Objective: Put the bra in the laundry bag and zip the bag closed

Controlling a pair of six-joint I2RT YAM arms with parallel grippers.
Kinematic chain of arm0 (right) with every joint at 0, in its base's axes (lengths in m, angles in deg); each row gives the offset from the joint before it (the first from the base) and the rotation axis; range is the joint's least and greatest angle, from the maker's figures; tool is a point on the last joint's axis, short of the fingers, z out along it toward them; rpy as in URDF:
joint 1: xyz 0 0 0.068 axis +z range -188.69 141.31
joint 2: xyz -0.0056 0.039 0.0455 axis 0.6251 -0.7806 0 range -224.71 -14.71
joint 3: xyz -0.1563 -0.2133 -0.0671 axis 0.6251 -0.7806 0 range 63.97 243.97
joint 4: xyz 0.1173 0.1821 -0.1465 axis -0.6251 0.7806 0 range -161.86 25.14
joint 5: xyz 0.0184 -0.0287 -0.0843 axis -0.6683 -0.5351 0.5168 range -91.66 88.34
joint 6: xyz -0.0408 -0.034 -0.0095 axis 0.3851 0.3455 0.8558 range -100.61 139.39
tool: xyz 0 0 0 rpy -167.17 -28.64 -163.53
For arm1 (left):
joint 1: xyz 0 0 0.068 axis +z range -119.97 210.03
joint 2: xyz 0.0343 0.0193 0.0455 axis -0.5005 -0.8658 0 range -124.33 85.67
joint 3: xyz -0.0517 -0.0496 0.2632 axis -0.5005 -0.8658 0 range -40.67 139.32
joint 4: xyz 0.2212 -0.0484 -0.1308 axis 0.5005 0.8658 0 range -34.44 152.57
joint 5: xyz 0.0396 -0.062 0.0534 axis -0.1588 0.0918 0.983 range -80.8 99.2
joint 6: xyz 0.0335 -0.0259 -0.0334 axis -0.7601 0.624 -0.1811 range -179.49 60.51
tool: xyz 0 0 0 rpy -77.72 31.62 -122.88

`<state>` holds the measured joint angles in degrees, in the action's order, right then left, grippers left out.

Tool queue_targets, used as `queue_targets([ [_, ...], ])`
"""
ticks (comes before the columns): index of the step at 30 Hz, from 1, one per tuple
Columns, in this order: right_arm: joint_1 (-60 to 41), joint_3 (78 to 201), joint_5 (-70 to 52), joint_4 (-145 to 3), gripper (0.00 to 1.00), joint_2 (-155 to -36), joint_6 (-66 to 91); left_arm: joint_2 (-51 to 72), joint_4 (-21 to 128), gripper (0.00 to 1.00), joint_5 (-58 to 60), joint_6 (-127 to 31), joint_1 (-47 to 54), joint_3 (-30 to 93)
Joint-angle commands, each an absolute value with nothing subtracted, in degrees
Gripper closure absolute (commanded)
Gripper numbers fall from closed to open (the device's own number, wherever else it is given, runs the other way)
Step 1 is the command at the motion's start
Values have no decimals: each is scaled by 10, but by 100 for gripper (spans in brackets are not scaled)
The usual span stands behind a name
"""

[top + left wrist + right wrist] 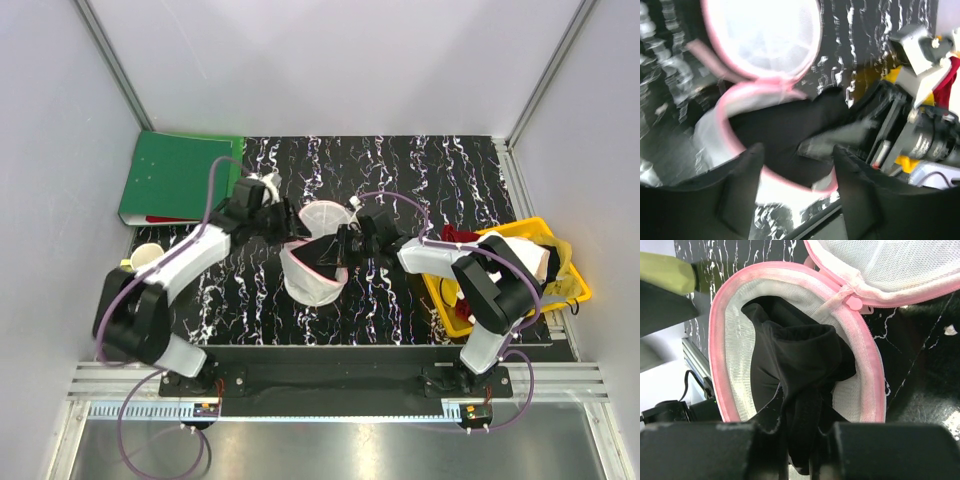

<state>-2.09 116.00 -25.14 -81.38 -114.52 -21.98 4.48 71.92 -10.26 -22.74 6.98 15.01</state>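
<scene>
The laundry bag (312,272) stands mid-table, a white mesh drum with pink rims, its round lid (323,217) flipped open at the far side. The black bra (790,360) hangs partly inside the opening. My right gripper (802,432) is shut on the bra's fabric at the bag's mouth; in the top view it (345,243) sits at the bag's right rim. My left gripper (797,150) is open just above the near pink rim (790,182), with nothing between its fingers; in the top view it (278,225) is at the bag's left. The zipper pull (854,302) lies at the lid hinge.
A yellow plastic basket (572,292) with white and red clothes stands at the right edge. A green folder (175,178) lies at the back left, with a pale cup (147,257) in front of it. Grey walls close in the table.
</scene>
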Motion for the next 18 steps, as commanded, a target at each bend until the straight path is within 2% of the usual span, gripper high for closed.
queue_targets([
  [1,-15,1166,-260,-797,81,-1117,-203,-36,675,51,-187,-247,50,201],
  [2,-15,1167,-257,-793,79,-1114,-202,-59,675,58,-185,-249,39,210],
  [5,-16,1167,-238,-766,65,-1096,-203,-103,674,66,-194,-246,33,205],
  [12,-34,1183,-157,-655,32,-1023,-174,-144,655,72,-173,-251,32,167],
  [13,-40,1183,-147,-650,21,-1016,-172,-144,654,72,-170,-252,33,164],
  [16,-84,1196,-141,-640,14,-1015,-163,-136,651,73,-164,-252,31,160],
  [18,-101,1218,-141,-638,14,-1038,-159,-134,650,74,-166,-251,30,159],
])
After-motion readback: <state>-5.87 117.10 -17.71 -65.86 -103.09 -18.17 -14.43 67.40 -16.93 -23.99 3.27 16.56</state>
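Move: The black bra sits in the mouth of the laundry bag, about 9 cm below my left hand, some 4 cm to its right and 2 cm back. From my right hand, which still pinches it, the bra's middle is about 4 cm left, level front to back and 1 cm lower. The bag's white body is about 5 cm back, 3 cm right and 11 cm down from my left hand; its open lid is 7 cm ahead, 5 cm right and 12 cm down. I bring my left hand down about 9 cm onto the bra, drifting some 4 cm right early on, tipping the fingers further down and closing them to a narrow gap until the tips rest on the black cloth. Meanwhile my right fingers open wide and let go of the bra; that hand then backs off right and upward, about 5 cm to the right. ##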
